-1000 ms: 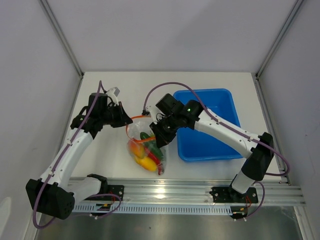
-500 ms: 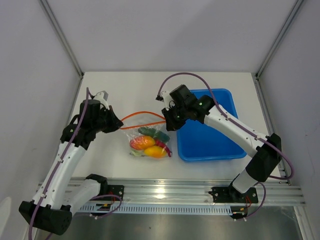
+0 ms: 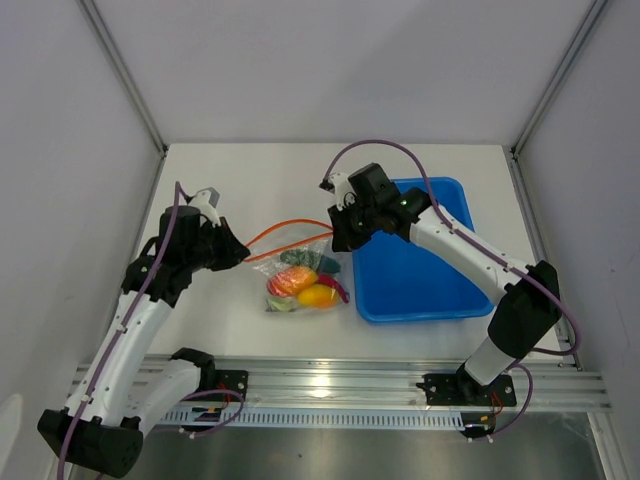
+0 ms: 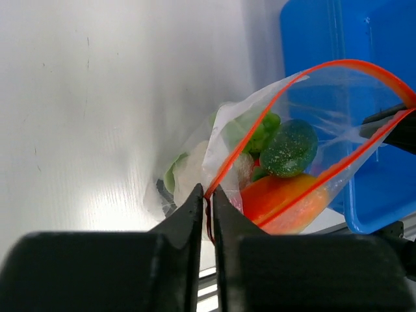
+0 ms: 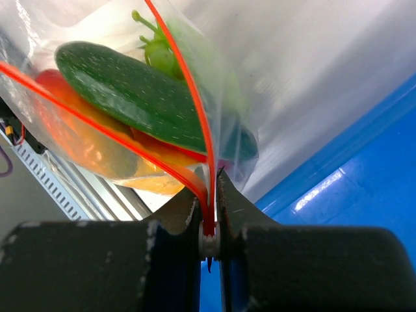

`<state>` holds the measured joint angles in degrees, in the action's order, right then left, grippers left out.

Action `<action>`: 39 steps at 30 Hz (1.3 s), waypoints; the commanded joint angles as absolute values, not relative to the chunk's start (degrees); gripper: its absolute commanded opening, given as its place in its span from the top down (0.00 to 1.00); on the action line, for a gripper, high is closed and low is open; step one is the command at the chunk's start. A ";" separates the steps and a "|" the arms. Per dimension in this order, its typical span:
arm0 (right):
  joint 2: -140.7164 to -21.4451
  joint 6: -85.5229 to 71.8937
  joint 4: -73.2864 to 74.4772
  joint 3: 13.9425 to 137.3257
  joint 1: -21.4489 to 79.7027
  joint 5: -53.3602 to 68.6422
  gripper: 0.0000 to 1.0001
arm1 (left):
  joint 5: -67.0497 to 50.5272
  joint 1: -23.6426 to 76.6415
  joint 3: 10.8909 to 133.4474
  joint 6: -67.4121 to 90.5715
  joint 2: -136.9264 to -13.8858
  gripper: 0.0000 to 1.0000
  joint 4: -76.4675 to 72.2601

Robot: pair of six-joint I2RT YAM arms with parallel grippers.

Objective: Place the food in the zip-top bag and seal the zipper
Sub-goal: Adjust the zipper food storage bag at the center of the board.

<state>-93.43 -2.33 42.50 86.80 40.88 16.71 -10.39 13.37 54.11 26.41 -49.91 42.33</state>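
The clear zip-top bag (image 3: 303, 283) lies in the middle of the table with the food (image 3: 300, 284) inside: orange and red pieces, green grapes (image 4: 260, 133), a dark green cucumber (image 5: 130, 97). Its red-orange zipper (image 3: 290, 233) is stretched between both grippers and its two strips still gape apart. My left gripper (image 3: 238, 254) is shut on the zipper's left end (image 4: 209, 195). At the right end, by the tray's corner, my right gripper (image 3: 338, 238) is shut on the zipper (image 5: 209, 214).
A blue rectangular tray (image 3: 420, 290) stands right of the bag, its left wall close under the right gripper. White walls enclose the table on three sides. An aluminium rail (image 3: 380, 385) runs along the near edge.
The two grippers have pulled apart, left one leftward and right one up and right, stretching the bag's mouth from a round opening into a long narrow one. The bag has settled farther back and flatter.
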 commanded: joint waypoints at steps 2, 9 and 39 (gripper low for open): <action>-90.36 -0.27 40.61 83.77 39.38 19.76 1.00 | -11.42 12.92 56.68 20.22 -49.92 0.81 40.44; -90.88 2.81 41.48 84.28 39.90 23.56 1.00 | -17.31 12.92 61.17 10.73 -51.50 0.39 33.23; -89.82 2.55 44.83 86.48 42.89 23.03 1.00 | -63.80 20.04 56.78 -12.65 -71.97 0.07 -1.41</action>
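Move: The right end of the orange zipper, which my right fingers still pinch, lies about 18 cm right of my left hand, 3 cm ahead and roughly level; the zipper's left end is still between my left fingertips. The bagged food sits some 13 cm right of my left hand, 4 cm back and about 11 cm lower. From my right hand, the blue bin's middle is about 19 cm to the right, 3 cm ahead and 14 cm below. I open my left fingers wide and let go of the zipper's left end, lift about 11 cm, swing some 14 cm right over the bag's mouth, then sink about 4 cm, still open. Meanwhile my left wrist turns clockwise and tips up, until the fingers point towards my right gripper. My right hand keeps its pinch, easing about 3 cm back and a little down. ##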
